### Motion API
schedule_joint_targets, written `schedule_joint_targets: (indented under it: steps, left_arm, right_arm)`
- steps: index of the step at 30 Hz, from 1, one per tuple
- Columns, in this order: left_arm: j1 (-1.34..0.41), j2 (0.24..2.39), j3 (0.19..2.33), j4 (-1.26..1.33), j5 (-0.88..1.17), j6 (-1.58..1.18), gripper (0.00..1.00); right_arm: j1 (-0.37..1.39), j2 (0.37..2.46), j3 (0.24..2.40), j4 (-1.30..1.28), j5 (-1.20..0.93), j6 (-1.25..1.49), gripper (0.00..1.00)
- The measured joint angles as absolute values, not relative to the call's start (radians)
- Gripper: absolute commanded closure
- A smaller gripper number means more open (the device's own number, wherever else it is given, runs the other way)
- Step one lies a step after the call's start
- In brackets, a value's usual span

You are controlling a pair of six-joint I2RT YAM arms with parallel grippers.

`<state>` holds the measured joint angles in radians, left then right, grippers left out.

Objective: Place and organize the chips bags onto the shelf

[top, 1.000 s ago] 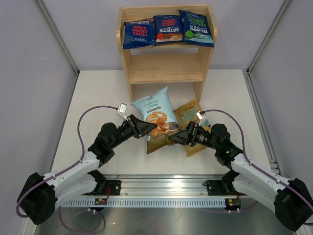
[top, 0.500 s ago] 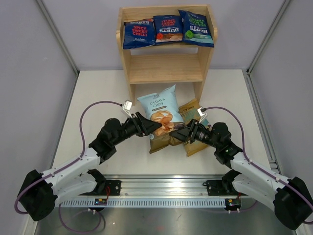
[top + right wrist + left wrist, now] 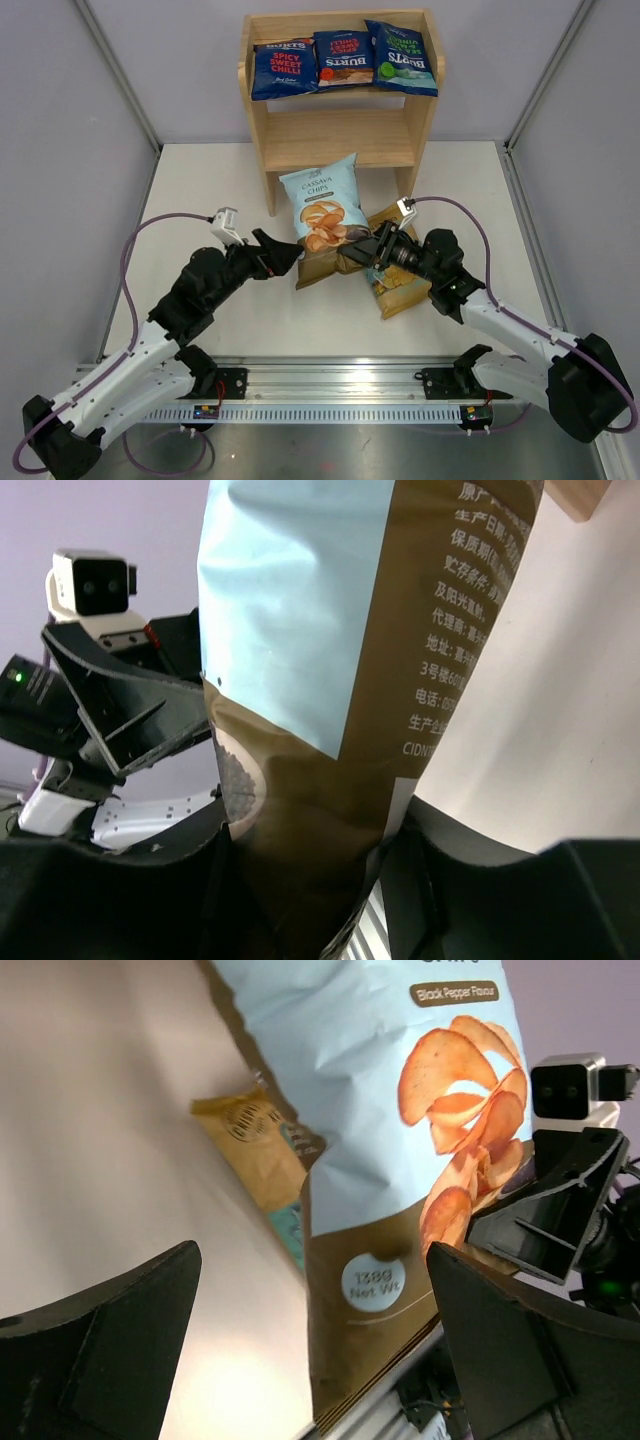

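Note:
The pale-blue and olive Cassava bag (image 3: 322,200) is held up by its bottom edge in front of the shelf (image 3: 340,140). My right gripper (image 3: 352,252) is shut on that bottom edge (image 3: 300,630). My left gripper (image 3: 292,258) is open, just left of the bag and apart from it, and sees the bag's front (image 3: 360,1090). The yellow and teal bag (image 3: 400,290) lies flat on the table under my right arm and also shows in the left wrist view (image 3: 255,1145). Three dark blue Burts bags (image 3: 283,68) (image 3: 343,57) (image 3: 400,58) sit side by side on the shelf's top tier.
The shelf stands at the table's far middle with solid side panels. Grey walls close in the left and right sides. A metal rail (image 3: 330,378) with the arm bases runs along the near edge.
My left gripper has drawn back to the left, away from the Cassava bag. My right gripper has carried the bag a little farther toward the shelf.

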<state>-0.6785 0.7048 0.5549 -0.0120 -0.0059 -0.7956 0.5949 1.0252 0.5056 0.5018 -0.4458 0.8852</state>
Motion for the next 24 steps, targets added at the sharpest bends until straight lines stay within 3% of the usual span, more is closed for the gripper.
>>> schedule_joint_targets:
  steps: [24]
  left_arm:
    - [-0.663, 0.458, 0.87, -0.691, -0.194, -0.4, 0.01]
  right_arm:
    - [0.396, 1.49, 0.884, 0.608, -0.479, 0.955, 0.58]
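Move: The lower shelf, where the cassava chips bag held in the right hand is headed, has its middle about 28 cm ahead of that hand, 3 cm left and some 5 cm below. The golden chips bag lies about 8 cm ahead and 13 cm right, 23 cm down on the table; the blue bags on the upper shelf are some 27 cm ahead, 2 cm left and 20 cm above. From the open left hand, the lower shelf is about 28 cm ahead, 12 cm right and 5 cm below. Forward and almost level, the right hand carries the cassava chips bag about 15 cm towards the lower shelf, rising only slightly and turning some 10 degrees clockwise, its pinch on the bag's lower right part kept. Meanwhile the empty left hand draws off to its left, then also back and up, away from the bag, rolling left side up with fingers still wide open. ##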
